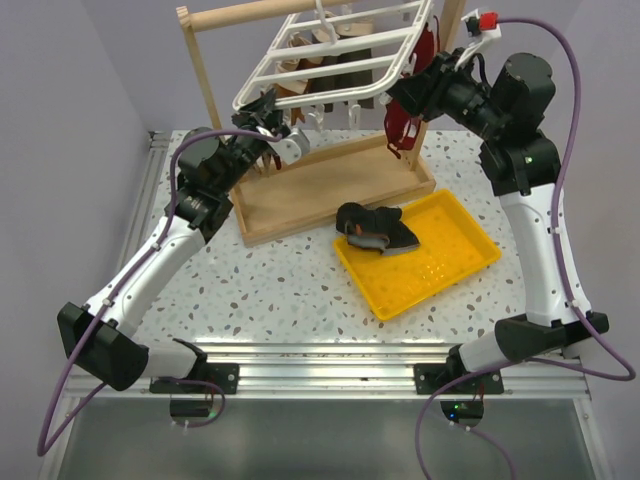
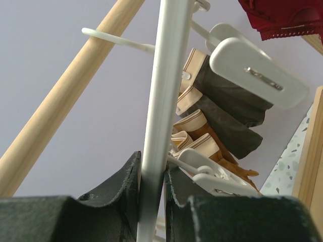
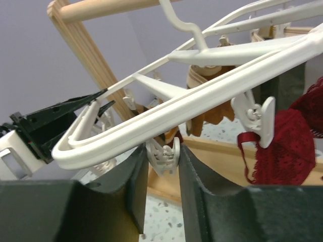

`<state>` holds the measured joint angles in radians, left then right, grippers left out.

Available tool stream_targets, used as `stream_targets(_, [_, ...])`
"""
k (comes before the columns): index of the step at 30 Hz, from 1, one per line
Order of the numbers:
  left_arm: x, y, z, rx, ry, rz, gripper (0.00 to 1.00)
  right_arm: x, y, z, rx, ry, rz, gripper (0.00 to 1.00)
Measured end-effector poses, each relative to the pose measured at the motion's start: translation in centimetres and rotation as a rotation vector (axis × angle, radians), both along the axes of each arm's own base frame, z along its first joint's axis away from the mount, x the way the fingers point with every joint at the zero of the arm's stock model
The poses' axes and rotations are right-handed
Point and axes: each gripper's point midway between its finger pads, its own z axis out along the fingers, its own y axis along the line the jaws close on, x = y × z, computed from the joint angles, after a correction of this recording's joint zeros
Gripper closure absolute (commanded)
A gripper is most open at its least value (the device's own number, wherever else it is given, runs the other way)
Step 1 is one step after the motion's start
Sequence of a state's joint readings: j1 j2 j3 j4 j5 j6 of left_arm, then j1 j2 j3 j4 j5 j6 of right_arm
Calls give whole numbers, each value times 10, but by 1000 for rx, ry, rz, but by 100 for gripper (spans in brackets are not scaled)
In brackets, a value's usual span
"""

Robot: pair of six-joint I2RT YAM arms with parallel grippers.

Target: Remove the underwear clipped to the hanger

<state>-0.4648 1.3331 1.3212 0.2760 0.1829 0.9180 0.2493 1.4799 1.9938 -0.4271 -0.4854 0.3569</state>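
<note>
The white hanger [image 1: 330, 50] hangs tilted from the wooden stand. My left gripper [image 1: 272, 122] is shut on the hanger's left rim bar [image 2: 154, 126]; the bar runs between its jaws [image 2: 152, 176]. Dark grey underwear [image 2: 229, 103] and brown underwear [image 2: 214, 146] with beige waistbands stay clipped under the slats. My right gripper [image 1: 410, 88] is at the hanger's right side, and its jaws [image 3: 162, 152] are opening on both sides of a small white clip [image 3: 165, 156] under the rim. Black underwear [image 1: 375, 228] lies in the yellow tray [image 1: 455, 262].
The wooden stand [image 1: 330, 190] has a flat base and upright posts around the hanger. A red bra [image 1: 400, 125] hangs at the hanger's right end, also in the right wrist view [image 3: 287, 143]. A large white clip [image 2: 257, 73] dangles near the left gripper.
</note>
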Motion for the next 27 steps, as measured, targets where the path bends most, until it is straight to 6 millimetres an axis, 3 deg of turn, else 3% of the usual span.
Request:
stream_targets(2, [0, 0, 0, 0, 2, 0, 91, 1, -2, 0, 2, 0, -9, 40])
stream_targets(8, [0, 1, -1, -5, 4, 0, 90, 6, -12, -6, -37, -9, -53, 12])
stream_targets(11, [0, 1, 0, -6, 4, -2, 90, 0, -18, -17, -97, -13, -66, 4])
stream_targets(19, [-2, 1, 2, -9, 1, -5, 89, -48, -45, -44, -347, -97, -63, 1])
stream_targets(22, [-3, 1, 3, -9, -1, -5, 88, -65, -52, -90, -509, -128, 0, 1])
stream_targets(27, [-3, 1, 3, -9, -1, -7, 88, -87, -54, -216, -779, -81, 246, 1])
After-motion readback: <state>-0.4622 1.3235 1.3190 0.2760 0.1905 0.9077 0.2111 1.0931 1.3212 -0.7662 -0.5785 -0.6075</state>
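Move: About 50 cm below the right hand, some 7 cm farther out and 1 cm to its right, the black underwear already lies over the far left edge of the yellow tray, whose middle is about 2 cm ahead and 9 cm right of the hand. The red bra hangs some 10 cm ahead, 2 cm to the right and 9 cm lower. From the left hand, the underwear is about 3 cm ahead, 22 cm right and 45 cm below. Letting go of the white clip at the hanger's edge, the right fingers spread wide; the hand then backs out and drops, faster and faster, about 20 cm down with some 8 cm back and 5 cm right, towards the underwear. Its wrist rolls some 45 degrees, left side dropping, so the fingers dip from near level to slanting down. The left hand keeps its grip on the hanger frame. ##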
